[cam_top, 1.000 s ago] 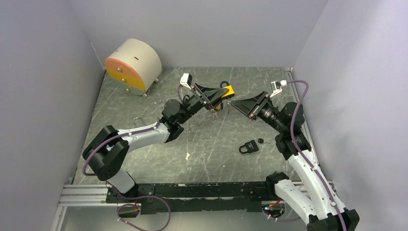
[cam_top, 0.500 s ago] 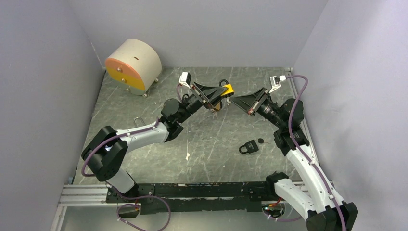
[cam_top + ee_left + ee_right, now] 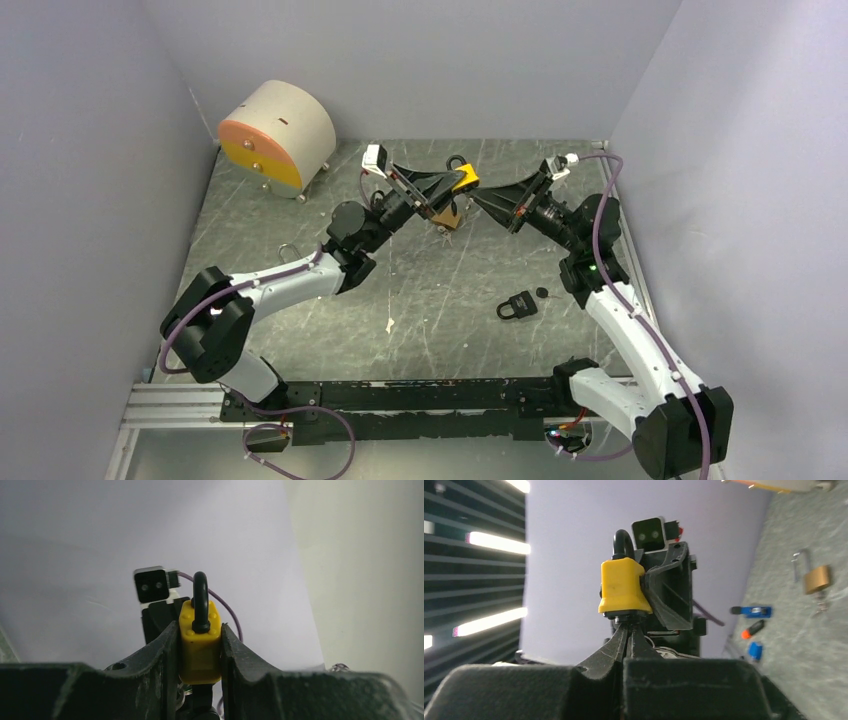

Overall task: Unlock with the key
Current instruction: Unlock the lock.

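A yellow padlock (image 3: 466, 178) with a black shackle hangs in the air over the back of the table. My left gripper (image 3: 447, 186) is shut on its body, one finger on each side, as the left wrist view shows: padlock (image 3: 200, 647), left gripper (image 3: 200, 630). My right gripper (image 3: 478, 198) comes in from the right and meets the padlock's underside. In the right wrist view the right gripper (image 3: 630, 625) is pinched shut on the black head of the key (image 3: 626, 615), which sticks out of the base of the padlock (image 3: 621, 586).
A black padlock (image 3: 518, 305) lies on the table in front of the right arm. A brass padlock (image 3: 449, 218) lies under the raised grippers. A beige drum with an orange and yellow face (image 3: 277, 134) stands at the back left. Small blue and orange objects (image 3: 754, 611) lie on the table.
The right gripper has shut and moved left onto the key under the yellow padlock. Both arms have shifted a little to the left and up with the padlock.
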You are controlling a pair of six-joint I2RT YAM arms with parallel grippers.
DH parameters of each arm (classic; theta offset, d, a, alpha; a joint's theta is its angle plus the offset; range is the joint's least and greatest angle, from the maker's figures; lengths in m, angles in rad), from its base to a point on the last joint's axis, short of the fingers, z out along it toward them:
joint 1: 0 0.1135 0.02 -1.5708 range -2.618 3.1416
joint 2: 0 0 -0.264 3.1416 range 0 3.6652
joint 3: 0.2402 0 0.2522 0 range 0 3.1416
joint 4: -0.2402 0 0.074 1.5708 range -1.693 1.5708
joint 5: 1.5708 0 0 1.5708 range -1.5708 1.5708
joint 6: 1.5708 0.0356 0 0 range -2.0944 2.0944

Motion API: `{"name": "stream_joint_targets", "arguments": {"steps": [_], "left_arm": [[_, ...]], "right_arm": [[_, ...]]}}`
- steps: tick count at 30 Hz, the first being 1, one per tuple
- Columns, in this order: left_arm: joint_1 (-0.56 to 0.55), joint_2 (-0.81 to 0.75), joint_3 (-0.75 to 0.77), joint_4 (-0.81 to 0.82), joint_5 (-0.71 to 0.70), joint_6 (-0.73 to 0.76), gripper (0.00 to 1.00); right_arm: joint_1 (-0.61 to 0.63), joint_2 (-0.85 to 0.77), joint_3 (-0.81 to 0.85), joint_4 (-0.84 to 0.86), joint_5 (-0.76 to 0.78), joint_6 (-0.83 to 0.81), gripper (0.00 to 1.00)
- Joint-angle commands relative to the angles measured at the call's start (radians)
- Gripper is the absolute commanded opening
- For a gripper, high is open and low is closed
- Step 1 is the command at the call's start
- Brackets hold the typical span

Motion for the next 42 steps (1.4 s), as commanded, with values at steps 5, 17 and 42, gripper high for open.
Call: {"name": "stream_joint_targets", "arguments": {"steps": [5, 17, 42], "left_arm": [[-0.054, 0.020, 0.051, 0.315, 0.174, -0.006, 0.03], [-0.055, 0.100, 0.241, 0.516, 0.203, 0.027, 0.03], [0.062, -0.238, 0.182, -0.321, 0.477, 0.672, 0.03]], "right_arm": [[-0.001, 0.018, -0.158, 0.475, 0.094, 0.572, 0.00], [0.035, 0.026, -0.245, 0.800, 0.234, 0.951, 0.00], [-0.119, -0.079, -0.263, 0.369, -0.148, -0.221, 0.66]]}}
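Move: The left gripper already holds the yellow padlock, and the right's shut fingertips already have its key. From the left hand, the key head lies about 2 cm back, 2 cm right and 1 cm below. From the right, the padlock body is roughly 2 cm ahead, 2 cm left and 1 cm up. An open brass padlock lies on the table some 38 cm below the left hand and about 9 cm ahead; the black padlock is roughly 8 cm back, 12 cm right and 37 cm below the right hand. Lift both grippers together, up and back, keeping the left's grip on the padlock while the right rolls the key some 40 degrees relative to it, clockwise looking along the right fingers. Then open the right wide, release the key and drop that hand about 9 cm; carry the left on back, left and slightly up, tipping its fingers upward. ##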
